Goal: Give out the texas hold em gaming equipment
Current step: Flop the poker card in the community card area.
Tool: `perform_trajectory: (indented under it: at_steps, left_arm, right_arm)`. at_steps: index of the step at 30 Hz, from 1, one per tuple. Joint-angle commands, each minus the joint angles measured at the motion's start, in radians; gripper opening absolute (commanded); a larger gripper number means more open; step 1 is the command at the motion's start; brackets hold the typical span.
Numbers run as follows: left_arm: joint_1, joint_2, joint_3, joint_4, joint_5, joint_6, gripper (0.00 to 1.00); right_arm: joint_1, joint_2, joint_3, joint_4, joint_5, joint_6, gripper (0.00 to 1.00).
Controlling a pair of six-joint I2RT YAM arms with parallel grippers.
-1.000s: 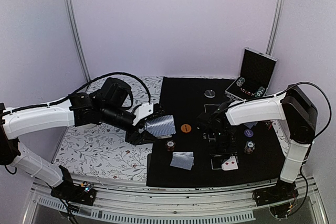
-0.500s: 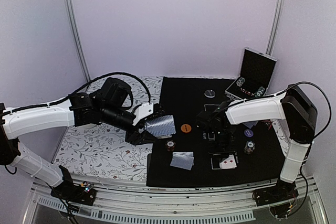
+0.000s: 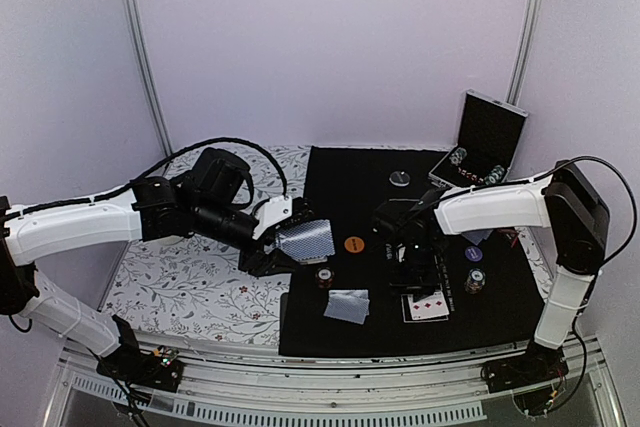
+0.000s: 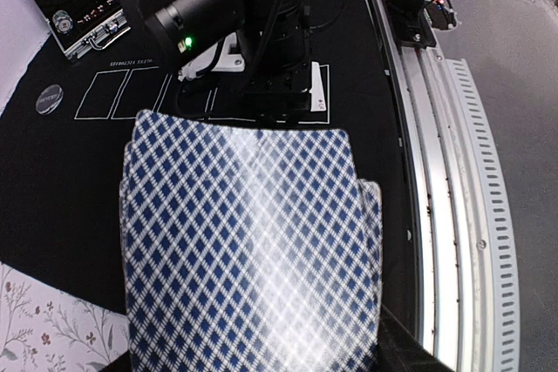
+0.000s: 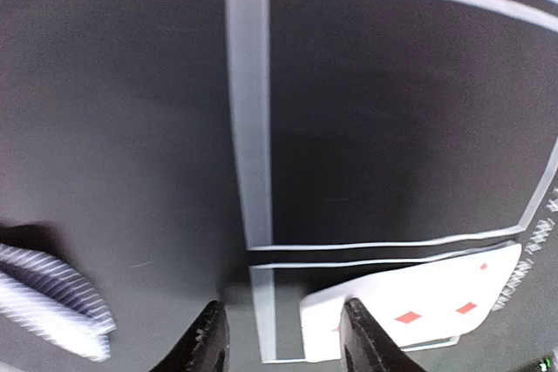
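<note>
My left gripper (image 3: 288, 238) is shut on a deck of blue-checked playing cards (image 3: 306, 239) held above the mat's left edge. That deck (image 4: 248, 241) fills the left wrist view and hides the jaws. My right gripper (image 3: 419, 272) hangs open just above a face-up card with red diamonds (image 3: 427, 307), which lies in a white-outlined box. In the right wrist view the gripper (image 5: 283, 337) holds nothing, and the card (image 5: 418, 315) lies by the right fingertip. Face-down cards (image 3: 347, 305), an orange disc (image 3: 353, 244), a silver disc (image 3: 400, 178), a purple disc (image 3: 474, 254) and two chip stacks (image 3: 324, 277) (image 3: 474, 282) rest on the mat.
A black mat (image 3: 340, 187) covers the right half of the floral tabletop (image 3: 190, 287). An open silver-edged case (image 3: 485, 142) with chips stands at the back right. A metal rail (image 3: 330, 387) runs along the near edge.
My right gripper has opened and let go of the face-up card, which now lies flat in its box. The gripper has shifted slightly left and up. The left arm has not moved.
</note>
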Motion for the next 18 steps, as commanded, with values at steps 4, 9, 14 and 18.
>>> perform_trajectory:
  at_steps: [4,9,14,18]
  left_arm:
    - [-0.01,-0.019,0.01,0.009,0.01,0.004,0.58]
    - [-0.011,-0.021,0.009,0.008,0.011,0.003,0.58]
    - [-0.011,-0.016,0.009,0.007,0.016,0.003,0.58]
    - [-0.011,-0.015,0.01,0.007,0.012,0.006,0.59]
  right_arm:
    - [-0.019,-0.229,-0.1,0.092,0.022,0.004,0.52]
    - [-0.091,-0.327,-0.271,0.16,-0.011,0.009,0.65]
    - [-0.132,-0.322,-0.345,0.222,-0.025,-0.01,0.75]
    - [-0.136,-0.263,-0.359,0.225,-0.017,-0.017,0.77]
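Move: The flopped red-diamond card lies face up in the nearest community box, its middle about 5 cm to the right hand's right, 1 cm back and barely 1 cm below. The empty box next to it is some 6 cm ahead and 4 cm right; the near chip stack stands about 4 cm ahead and 15 cm right. The face-down cards lie 12 cm left and 1 cm back. From the deck-holding left hand the card is roughly 26 cm right, 1 cm ahead and 19 cm down. Lifting away from the card's left end, the right hand first rises about 4.5 cm with a small swing left, then arcs right over the card and comes back down nearly as far, ending some 6 cm to the right. Its fingers, still pointing down, spread clearly wider to come down low around the card's two ends, without pinching it. ##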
